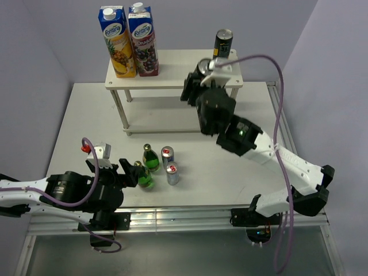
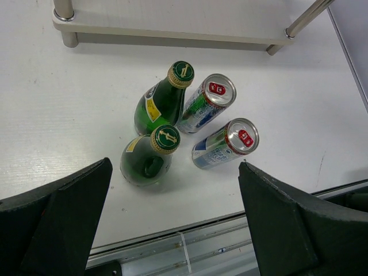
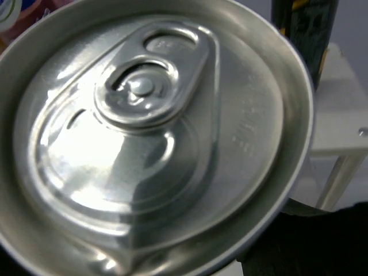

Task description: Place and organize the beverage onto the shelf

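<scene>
My right gripper (image 1: 198, 77) is shut on a dark can (image 1: 203, 65) above the right part of the white shelf's (image 1: 172, 72) top board; the can's silver lid (image 3: 155, 138) fills the right wrist view. A second dark black-and-yellow can (image 1: 223, 43) stands on the shelf's far right corner. Two green bottles (image 2: 164, 103) (image 2: 150, 158) and two silver-blue cans (image 2: 208, 103) (image 2: 227, 144) stand together on the table in front of the shelf. My left gripper (image 1: 129, 172) is wide open just left of the nearer bottle, with nothing between its fingers (image 2: 63, 218).
Two tall juice cartons (image 1: 118, 40) (image 1: 144, 43) stand on the left half of the shelf's top board. The table's front metal rail (image 2: 190, 247) runs right below my left gripper. Purple walls close in the back and sides.
</scene>
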{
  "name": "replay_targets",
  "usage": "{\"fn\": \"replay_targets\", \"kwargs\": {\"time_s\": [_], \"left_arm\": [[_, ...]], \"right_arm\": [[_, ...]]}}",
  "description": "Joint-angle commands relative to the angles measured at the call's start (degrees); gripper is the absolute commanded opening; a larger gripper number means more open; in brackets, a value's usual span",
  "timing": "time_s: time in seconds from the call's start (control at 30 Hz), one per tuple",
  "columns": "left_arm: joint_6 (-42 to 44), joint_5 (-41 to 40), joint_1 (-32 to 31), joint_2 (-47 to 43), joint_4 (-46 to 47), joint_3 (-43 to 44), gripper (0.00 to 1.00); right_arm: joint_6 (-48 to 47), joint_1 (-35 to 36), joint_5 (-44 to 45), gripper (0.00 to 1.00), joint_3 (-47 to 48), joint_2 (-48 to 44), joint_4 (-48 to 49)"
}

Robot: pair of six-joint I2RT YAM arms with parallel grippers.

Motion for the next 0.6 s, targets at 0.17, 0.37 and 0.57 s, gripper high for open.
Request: {"fn": "replay_targets", "kwargs": {"time_s": [0.17, 0.37, 0.57], "left_arm": [[1.39, -0.13, -0.10, -0.51, 1.63, -0.19, 0.99], [2.09, -0.04, -0.10, -0.42, 2.15, -0.28, 0.99], [2.10, -0.04, -0.27, -0.33, 2.24, -0.28, 0.99]], "right_arm": [[-6.63, -14.01, -11.44, 0.00, 28.62, 17.01, -13.22], [-6.20, -19.90, -14.51, 0.00, 38.73, 26.85, -15.15], [-5.84, -23.42, -16.10, 0.00, 45.33, 32.92, -17.09]]}}
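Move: The right hand, holding a black can, has the free spot on the upper shelf about 19 cm ahead, almost in line (1 cm to its right) and roughly 5 cm lower. The standing black can is about 18 cm ahead and 11 cm right, some 5 cm lower; the grape juice carton is 19 cm ahead and 16 cm left, roughly level in height. From the idle left hand the free spot lies some 36 cm ahead, 25 cm right and 14 cm higher. Still pinching the black can, the right hand swings quickly forward, about 18 cm, in over the upper shelf towards the free spot just left of the standing black can. It arcs up some 5 cm first, then sinks about 8 cm, its left side rolling down around 15 degrees and the fingers tipping down about 10. ##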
